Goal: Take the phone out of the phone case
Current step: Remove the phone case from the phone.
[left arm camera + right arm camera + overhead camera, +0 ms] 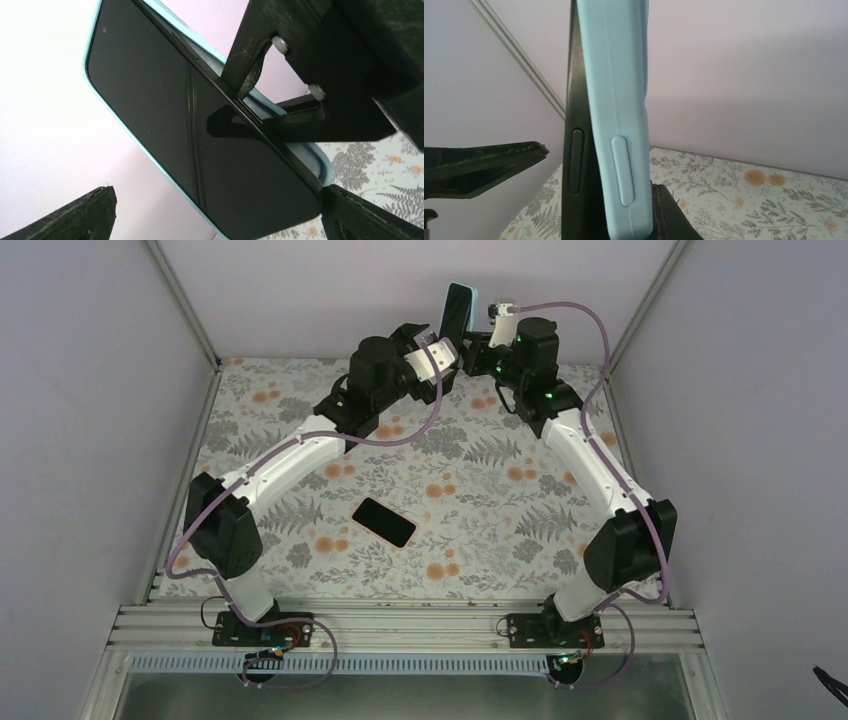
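Observation:
A black phone [456, 308] in a light blue phone case [470, 292] is held upright above the table's far edge. My right gripper [472, 336] is shut on its lower end, one finger [248, 65] inside the case behind the phone and the other behind the case. In the right wrist view the phone's black edge [575, 150] stands apart from the case [616, 100], and the right gripper [624, 222] clamps only the case. My left gripper [215, 220] is open, its fingers [85, 215] either side of the phone [190, 140] without touching it. A strip of the case's inside [305, 152] shows behind the screen.
A second black phone [383, 521] lies flat on the floral table cover [500, 490] near the middle. Grey walls close the space on three sides, with the back wall just behind the grippers. The left gripper [440, 342] is close beside the right one.

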### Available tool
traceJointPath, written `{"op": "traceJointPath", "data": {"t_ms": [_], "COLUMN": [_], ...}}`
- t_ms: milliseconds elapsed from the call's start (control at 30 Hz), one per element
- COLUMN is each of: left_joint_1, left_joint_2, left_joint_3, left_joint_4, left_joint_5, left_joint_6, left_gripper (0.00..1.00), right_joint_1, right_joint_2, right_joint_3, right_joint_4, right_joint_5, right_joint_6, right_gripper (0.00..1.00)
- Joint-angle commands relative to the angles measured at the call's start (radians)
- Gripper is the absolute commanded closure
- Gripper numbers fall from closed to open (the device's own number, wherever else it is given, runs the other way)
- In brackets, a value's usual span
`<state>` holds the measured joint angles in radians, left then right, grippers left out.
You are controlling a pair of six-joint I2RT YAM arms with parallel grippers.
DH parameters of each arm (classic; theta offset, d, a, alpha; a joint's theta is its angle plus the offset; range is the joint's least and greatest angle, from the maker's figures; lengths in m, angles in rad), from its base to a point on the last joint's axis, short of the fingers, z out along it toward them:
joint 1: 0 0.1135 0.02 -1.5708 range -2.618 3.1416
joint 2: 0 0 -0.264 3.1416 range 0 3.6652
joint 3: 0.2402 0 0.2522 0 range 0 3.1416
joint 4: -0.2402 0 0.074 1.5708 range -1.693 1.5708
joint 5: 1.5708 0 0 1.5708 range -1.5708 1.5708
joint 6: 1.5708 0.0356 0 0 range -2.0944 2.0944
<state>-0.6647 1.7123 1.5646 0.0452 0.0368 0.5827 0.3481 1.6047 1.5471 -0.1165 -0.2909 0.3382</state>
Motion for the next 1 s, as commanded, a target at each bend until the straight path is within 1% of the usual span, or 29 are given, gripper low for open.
{"op": "traceJointPath", "data": {"t_ms": [0, 167, 300, 400, 467, 533, 567, 600, 633, 700, 800, 833, 900, 933, 967], "left_joint_1": [-0.013, -0.019, -0.018, -0.021, -0.031, -0.050, -0.062, -0.072, -0.076, -0.074, -0.069, -0.066, -0.060, -0.057, -0.054], "left_joint_2": [0.034, 0.044, 0.047, 0.068, 0.078, 0.078, 0.092, 0.115, 0.132, 0.159, 0.191, 0.197, 0.209, 0.218, 0.228], "left_joint_3": [0.075, 0.085, 0.075, 0.076, 0.043, -0.047, -0.079, -0.096, -0.104, -0.117, -0.109, -0.105, -0.102, -0.094, -0.081], "left_joint_4": [0.039, 0.042, 0.094, 0.165, 0.279, 0.516, 0.664, 0.789, 0.880, 1.014, 1.066, 1.069, 1.088, 1.095, 1.098], "left_joint_5": [-0.035, -0.071, -0.179, -0.314, -0.417, -0.502, -0.555, -0.602, -0.626, -0.656, -0.667, -0.667, -0.667, -0.691, -0.704], "left_joint_6": [-0.030, -0.035, -0.032, -0.021, 0.031, 0.155, 0.258, 0.335, 0.390, 0.440, 0.468, 0.470, 0.472, 0.472, 0.471], "left_gripper": [0.00, 0.00, 0.00, 0.00, 0.01, 0.03, 0.03, 0.07, 0.11, 0.19, 0.21, 0.23, 0.32, 0.36, 0.43], "right_joint_1": [0.003, 0.005, 0.011, 0.028, 0.042, 0.058, 0.071, 0.084, 0.096, 0.112, 0.113, 0.113, 0.113, 0.114, 0.113], "right_joint_2": [-0.058, -0.052, -0.048, -0.053, -0.059, -0.064, -0.065, -0.062, -0.058, -0.060, -0.074, -0.069, -0.059, -0.057, -0.060], "right_joint_3": [0.033, 0.021, 0.010, -0.006, -0.024, -0.043, -0.050, -0.051, -0.049, -0.047, -0.054, -0.042, -0.013, -0.010, -0.014], "right_joint_4": [0.098, 0.110, 0.114, 0.114, 0.116, 0.120, 0.119, 0.113, 0.100, 0.076, 0.039, 0.004, -0.063, -0.084, -0.096], "right_joint_5": [-0.009, -0.014, -0.019, -0.015, -0.026, -0.058, -0.079, -0.094, -0.124, -0.179, -0.266, -0.291, -0.368, -0.403, -0.432], "right_joint_6": [0.002, 0.004, -0.008, -0.025, -0.030, -0.041, -0.053, -0.071, -0.094, -0.133, -0.179, -0.192, -0.233, -0.246, -0.253], "right_gripper": [0.97, 0.97, 0.97, 0.97, 0.97, 0.97, 0.97, 0.97, 0.97, 0.97, 0.97, 0.97, 0.97, 0.97, 0.97]}}
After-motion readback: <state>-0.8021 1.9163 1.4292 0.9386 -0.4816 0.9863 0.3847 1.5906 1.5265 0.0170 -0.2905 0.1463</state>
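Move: The upright phone, still sitting in its light blue case, has its middle about 4 cm ahead of the left hand, 2 cm to its right and 5 cm above; the case's middle lies about 1 cm beyond the phone's. From the right hand, already pinching the case's side, the phone is 1 cm ahead, 2 cm left and 4 cm up. The second phone lies on the table roughly 20 cm back from the left hand, 11 cm to its left and 37 cm below. Turning far more than travelling, the left wrist swings counter-clockwise and tips its fingers upward, some 40 degrees altogether, beside the phone's exposed edge, while its wide-open fingers close by about a third. Both hands rise about 3 cm; the right keeps its pinch on the case, drifts slightly left and tilts its fingers up. ##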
